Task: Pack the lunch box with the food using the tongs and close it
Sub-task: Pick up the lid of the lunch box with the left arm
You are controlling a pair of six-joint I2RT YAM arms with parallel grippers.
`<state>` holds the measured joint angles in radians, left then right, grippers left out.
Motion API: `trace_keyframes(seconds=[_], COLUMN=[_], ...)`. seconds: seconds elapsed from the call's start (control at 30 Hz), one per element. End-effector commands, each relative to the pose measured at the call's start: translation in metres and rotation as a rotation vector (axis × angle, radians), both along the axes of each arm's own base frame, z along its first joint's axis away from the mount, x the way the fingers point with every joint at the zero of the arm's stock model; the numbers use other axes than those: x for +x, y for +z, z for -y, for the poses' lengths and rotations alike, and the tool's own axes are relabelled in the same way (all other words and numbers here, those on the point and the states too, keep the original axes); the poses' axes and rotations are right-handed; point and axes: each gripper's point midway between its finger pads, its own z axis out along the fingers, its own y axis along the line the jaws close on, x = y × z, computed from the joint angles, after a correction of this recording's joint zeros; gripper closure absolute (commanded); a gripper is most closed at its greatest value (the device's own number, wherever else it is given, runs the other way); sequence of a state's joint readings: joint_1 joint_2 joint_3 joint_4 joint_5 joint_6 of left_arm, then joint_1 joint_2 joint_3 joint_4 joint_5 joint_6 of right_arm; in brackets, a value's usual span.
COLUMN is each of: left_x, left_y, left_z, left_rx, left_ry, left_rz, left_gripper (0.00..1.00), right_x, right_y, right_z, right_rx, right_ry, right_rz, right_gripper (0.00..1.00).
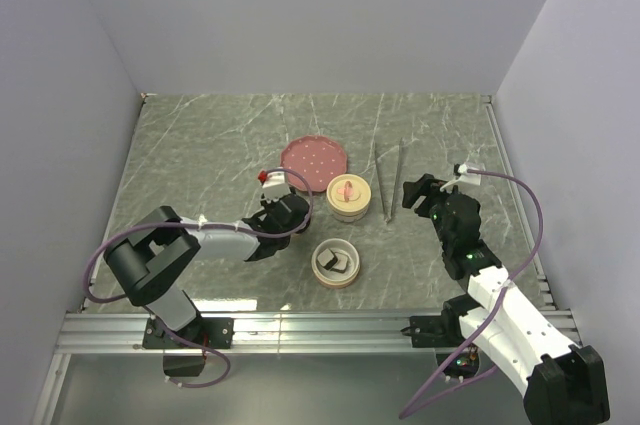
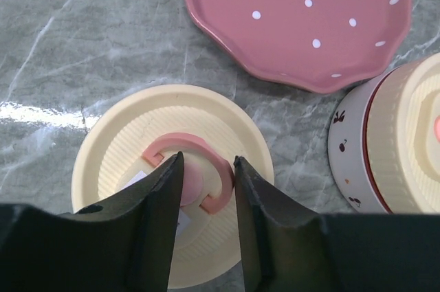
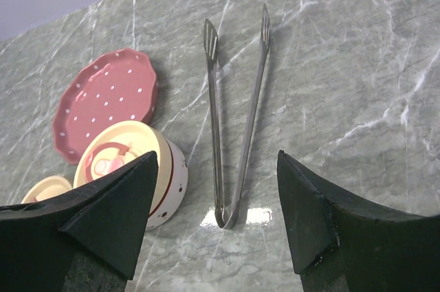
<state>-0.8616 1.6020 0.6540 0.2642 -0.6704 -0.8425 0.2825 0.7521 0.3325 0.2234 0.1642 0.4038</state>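
The lunch box's open lower bowl holds the food, white blocks with black sides. A second tier stands behind it with a cream lid on. Another cream lid lies on the table, and my left gripper has its jaws closing on either side of that lid's pink handle. The tongs lie flat to the right, joined end nearest me. My right gripper hangs open to the right of the tongs, apart from them.
A pink dotted plate sits behind the containers with nothing on it. Grey walls close off the left, right and back. A metal rail runs along the near edge by the arm bases.
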Motion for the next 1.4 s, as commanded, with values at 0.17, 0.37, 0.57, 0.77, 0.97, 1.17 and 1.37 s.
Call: trace_keyframes(seconds=[0.17,0.37,0.57,0.77,0.97,1.17,1.37], left_x=[-0.002,-0.002,-0.002,-0.007,-0.013,-0.023,-0.041], left_y=[0.003,0.014,0.022,0.03,0.049,0.089,0.131], left_z=[-0.012,-0.012,-0.009,0.003,0.01,0.021,0.037], left_rx=[0.081,0.075,0.057,0.036,-0.006,-0.094,-0.207], left_ry=[0.01,-0.004,-0.043,-0.156,-0.231,-0.335,-0.461], left_rz=[-0.008,0.022,0.051,0.089,0.15,0.242,0.293], left_gripper=[0.67,0.9,1.0,1.0,1.0,1.0,1.0], right_x=[0.003,0.003,0.003,0.003,-0.001,-0.008,-0.018], right_y=[0.007,0.007,0.006,0.008,0.026,0.032,0.035], right_z=[0.003,0.005,0.005,0.004,-0.018,-0.05,-0.068], right_rx=[0.01,0.011,0.009,0.007,0.014,0.031,0.028], right_ry=[-0.019,-0.027,-0.028,-0.026,0.118,0.307,0.404], right_rz=[0.03,0.032,0.027,0.035,0.113,0.152,0.166], right_gripper=[0.23,0.23,0.23,0.23,0.23,0.24,0.26])
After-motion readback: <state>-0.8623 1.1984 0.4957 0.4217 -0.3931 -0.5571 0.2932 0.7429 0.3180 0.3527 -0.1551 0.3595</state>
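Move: Just left of the left hand, about 2 cm over, 1 cm back and 2 cm below, lies the middle of the lid, its pink handle at the fingertips. The lidded box stands some 12 cm to this hand's right and 6 cm farther out, the pink plate 16 cm ahead and 5 cm right, the open box 10 cm back and 9 cm right. From the right hand the lid lies roughly 29 cm left, level ahead, 14 cm below. Closing its half-open fingers on the right-hand limb of the handle while easing 1 cm or so left, the left hand pinches the lid and lifts it about 10 cm, slowly then quickly, drawing back and right some 3 cm and turning some 20 degrees clockwise. Late on, the open right hand swings left about 5 cm towards the lidded box, rising slightly and turning counter-clockwise. ##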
